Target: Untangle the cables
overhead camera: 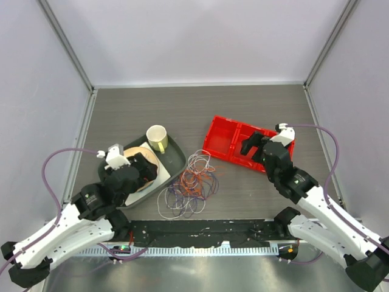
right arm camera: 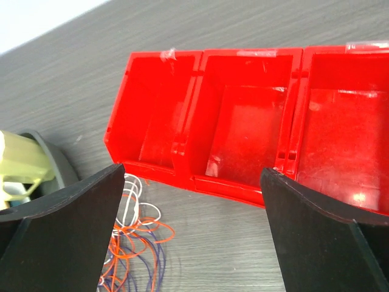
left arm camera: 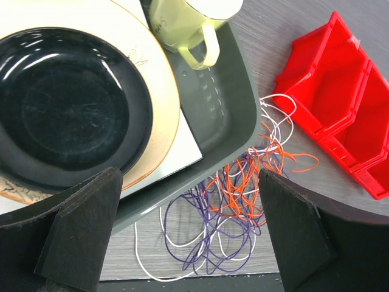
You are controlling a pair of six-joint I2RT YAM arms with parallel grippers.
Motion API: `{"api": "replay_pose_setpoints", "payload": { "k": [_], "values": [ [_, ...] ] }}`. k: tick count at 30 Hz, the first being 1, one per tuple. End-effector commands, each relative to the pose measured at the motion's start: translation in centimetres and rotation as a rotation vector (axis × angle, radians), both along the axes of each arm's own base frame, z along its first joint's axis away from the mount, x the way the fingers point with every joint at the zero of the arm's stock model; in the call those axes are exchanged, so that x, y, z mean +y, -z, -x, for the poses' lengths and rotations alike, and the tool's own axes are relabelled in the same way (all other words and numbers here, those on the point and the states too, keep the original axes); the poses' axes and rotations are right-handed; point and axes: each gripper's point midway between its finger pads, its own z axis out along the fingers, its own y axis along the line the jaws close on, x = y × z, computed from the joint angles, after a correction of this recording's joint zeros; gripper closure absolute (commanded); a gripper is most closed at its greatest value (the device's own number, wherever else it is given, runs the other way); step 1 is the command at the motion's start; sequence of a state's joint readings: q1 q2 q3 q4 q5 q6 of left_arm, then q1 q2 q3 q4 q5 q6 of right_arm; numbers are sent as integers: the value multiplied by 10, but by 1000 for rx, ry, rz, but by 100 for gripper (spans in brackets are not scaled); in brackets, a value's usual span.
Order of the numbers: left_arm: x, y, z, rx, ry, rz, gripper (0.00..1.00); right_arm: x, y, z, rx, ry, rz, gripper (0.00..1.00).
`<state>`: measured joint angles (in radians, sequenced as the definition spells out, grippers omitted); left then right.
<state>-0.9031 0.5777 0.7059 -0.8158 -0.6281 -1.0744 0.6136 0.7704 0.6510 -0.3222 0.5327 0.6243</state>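
Observation:
The cables (overhead camera: pixel 191 182) lie as a loose tangle of orange-red, purple and white wire on the table, between a grey tray and a red bin. In the left wrist view the cables (left arm camera: pixel 243 201) spread just past the tray's corner; the right wrist view catches only the cables' (right arm camera: pixel 130 231) edge at lower left. My left gripper (overhead camera: pixel 143 170) hangs open above the tray, left of the tangle, with nothing between its fingers (left arm camera: pixel 189 179). My right gripper (overhead camera: pixel 254 146) is open and empty above the red bin's near edge (right arm camera: pixel 191 173), right of the tangle.
The grey tray (overhead camera: pixel 177 153) holds a pale yellow mug (overhead camera: pixel 157 138), and a black bowl (left arm camera: pixel 67 103) on a tan plate over a white sheet. The red bin (overhead camera: pixel 228 139) has three compartments (right arm camera: pixel 243 121). A black strip (overhead camera: pixel 200 231) runs along the near edge.

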Motion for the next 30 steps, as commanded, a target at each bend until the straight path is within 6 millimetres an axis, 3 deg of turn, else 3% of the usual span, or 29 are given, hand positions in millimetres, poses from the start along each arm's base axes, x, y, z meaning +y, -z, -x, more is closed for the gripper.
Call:
{"api": "replay_pose_setpoints", "payload": {
  "k": [1, 7, 14, 17, 20, 21, 23, 24, 25, 27, 28, 30],
  "values": [
    [23, 4, 6, -1, -74, -19, 0, 5, -35, 1, -112, -49, -46, 0],
    [38, 8, 10, 17, -140, -46, 0, 6, -32, 3, -121, -73, -27, 0],
    [27, 8, 4, 20, -112, -64, 0, 7, -20, 0, -92, -62, -18, 0],
    [12, -1, -9, -13, -85, -67, 0, 9, -16, -3, -92, -59, -22, 0],
    [-21, -13, -28, -54, 10, -83, 0, 9, -15, -9, -93, -36, -23, 1],
    [-34, -28, -37, -92, 24, -37, 0, 11, -10, -14, -78, -32, -11, 1],
    [-51, -22, -51, -80, 43, -90, 0, 14, -10, -19, -73, -29, -2, 1],
    [-59, -37, -61, -102, 33, -66, 0, 18, -4, -26, -61, -30, 8, 1],
    [-74, -21, -69, -53, 59, -109, 0, 20, -2, -29, -58, -23, 8, 1],
    [-93, -29, -83, -50, 97, -127, 0, 27, -3, -39, -58, -16, -10, 1],
    [-104, -12, -89, -4, 115, -174, 0, 33, 8, -45, -26, -22, 4, 1],
    [-114, -7, -101, 28, 117, -215, 0, 40, 3, -55, -28, -13, -5, 2]
  ]
}}
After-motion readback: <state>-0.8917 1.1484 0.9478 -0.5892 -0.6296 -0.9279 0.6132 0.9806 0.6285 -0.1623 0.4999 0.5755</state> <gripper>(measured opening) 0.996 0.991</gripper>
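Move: The middle of the cable tangle lies about 15 cm to my left hand's right, level with it and some 17 cm below. From that same hand, the black plate is about 9 cm ahead and 4 cm left, and the mug about 18 cm ahead and 3 cm right. From my right hand the tangle is roughly 25 cm left and 8 cm back, 19 cm down, while the red box's middle is about 11 cm ahead and 4 cm left. I first ease my left hand about 3 cm left and slightly back while it sinks a little, then swing it quickly right and forward across the tray towards the cables, its left side rolling up some 10 degrees. My right hand lifts a couple of centimetres, then comes down past its starting height, edging forward and left towards the red box. Both grippers stay wide open and touch nothing. ##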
